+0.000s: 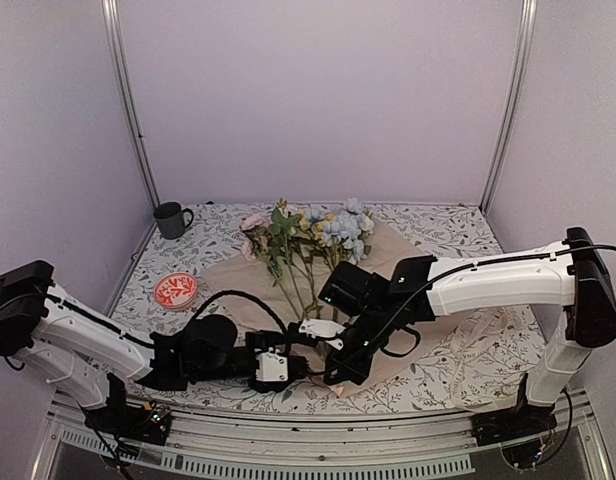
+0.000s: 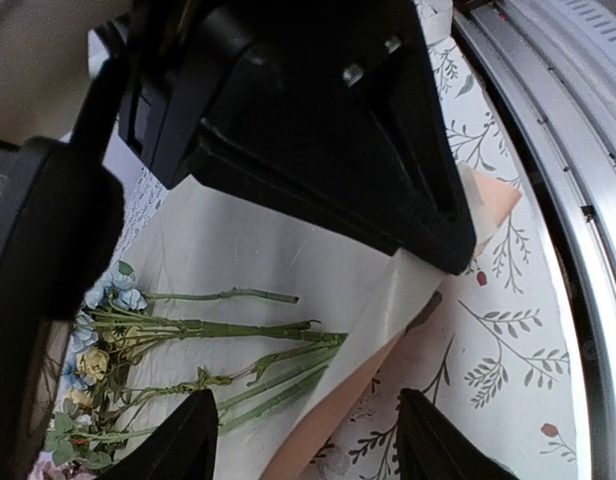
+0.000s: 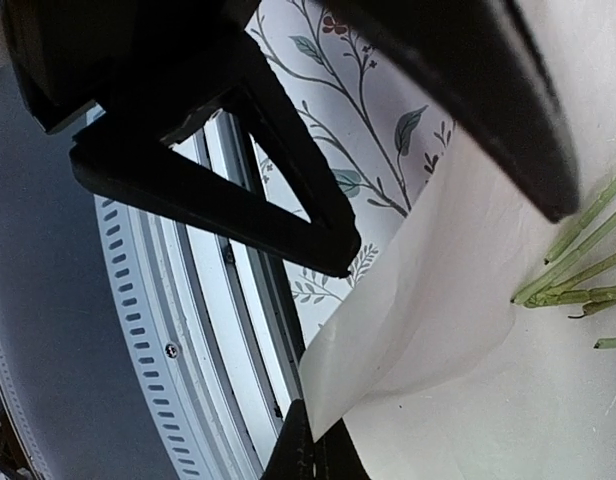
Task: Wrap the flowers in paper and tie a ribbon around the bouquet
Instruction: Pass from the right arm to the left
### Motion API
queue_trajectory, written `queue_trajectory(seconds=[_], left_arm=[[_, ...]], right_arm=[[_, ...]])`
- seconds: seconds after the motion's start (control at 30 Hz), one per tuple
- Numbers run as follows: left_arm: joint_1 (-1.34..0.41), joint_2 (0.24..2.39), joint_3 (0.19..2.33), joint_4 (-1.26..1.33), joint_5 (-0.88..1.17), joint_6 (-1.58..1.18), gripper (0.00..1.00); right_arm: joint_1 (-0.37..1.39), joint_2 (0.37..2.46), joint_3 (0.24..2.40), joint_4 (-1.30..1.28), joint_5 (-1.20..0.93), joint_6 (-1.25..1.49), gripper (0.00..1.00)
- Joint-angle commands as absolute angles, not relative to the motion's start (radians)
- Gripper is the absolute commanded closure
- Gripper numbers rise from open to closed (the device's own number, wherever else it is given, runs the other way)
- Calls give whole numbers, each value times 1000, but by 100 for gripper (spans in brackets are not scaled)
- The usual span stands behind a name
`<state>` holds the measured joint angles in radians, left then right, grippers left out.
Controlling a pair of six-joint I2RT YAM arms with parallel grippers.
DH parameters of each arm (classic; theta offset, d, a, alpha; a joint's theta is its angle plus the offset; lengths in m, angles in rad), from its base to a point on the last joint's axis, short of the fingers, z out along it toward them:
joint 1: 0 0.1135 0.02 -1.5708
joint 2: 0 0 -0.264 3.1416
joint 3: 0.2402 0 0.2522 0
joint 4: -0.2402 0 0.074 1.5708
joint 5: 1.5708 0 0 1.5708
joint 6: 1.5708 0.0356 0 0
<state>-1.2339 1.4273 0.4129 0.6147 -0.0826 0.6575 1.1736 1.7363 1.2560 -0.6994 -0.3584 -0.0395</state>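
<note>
The flowers [image 1: 308,235] lie on the peach-orange paper [image 1: 393,248] at mid-table, blooms far, green stems [image 2: 238,330] toward me. My right gripper [image 3: 313,440] is shut on the paper's near corner [image 3: 428,320], which curls up off the tablecloth close to the table's near edge. My left gripper [image 2: 308,440] hangs just left of it, its fingers [image 2: 178,440] apart, with the paper's lifted edge [image 2: 328,400] running between them. In the top view the left gripper [image 1: 300,366] and right gripper [image 1: 340,374] nearly meet. I cannot make out the ribbon.
A dark mug [image 1: 171,218] stands at the back left and a red-and-white dish [image 1: 175,291] lies left of the paper. The metal rail [image 2: 578,150] of the table's near edge runs right beside both grippers. Pale walls close in three sides.
</note>
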Motion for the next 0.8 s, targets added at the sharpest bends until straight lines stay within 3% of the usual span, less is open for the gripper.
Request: queue_trajectory(seconds=[0.0, 0.17, 0.37, 0.53, 0.63, 0.73, 0.77], left_arm=[[-1187, 1437, 398, 636, -19, 636, 44], [-1110, 1424, 393, 633, 121, 616, 50], [-1110, 1452, 408, 627, 134, 580, 84], [-1110, 1427, 395, 633, 134, 569, 86], [-1110, 1435, 407, 602, 138, 571, 100], [-1110, 1432, 410, 593, 129, 550, 100], [-1110, 1425, 409, 592, 119, 534, 100]], right_arm=[[1150, 1744, 1279, -698, -418, -85, 100], [1142, 1748, 1275, -688, -436, -92, 100], [1138, 1760, 1273, -670, -449, -85, 100], [1131, 1748, 1262, -657, -459, -82, 100], [1128, 1751, 1265, -652, -472, -82, 100], [1125, 1752, 1268, -653, -469, -87, 99], [1119, 1746, 1267, -651, -461, -86, 91]])
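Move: The upturned near edge of the paper already runs between the left hand's open fingers, its gripping spot about 1 cm ahead, 1 cm left and 1 cm below. The right fingertips, shut on that edge, are some 5 cm right and 3 cm back, 1 cm lower; the stem ends lie about 6 cm ahead, 4 cm right and 6 cm below. From the right hand, the gripping spot is roughly 4 cm ahead and 6 cm left, level. The left fingers close fully and pinch the lifted paper edge beside the right hand's grip. Meanwhile the left hand slips about 2 cm forward and 1 cm left, sinking 1 cm, then eases back about 1 cm and tips by some 10 degrees. The right hand keeps its shut hold on the edge, nearly still. ##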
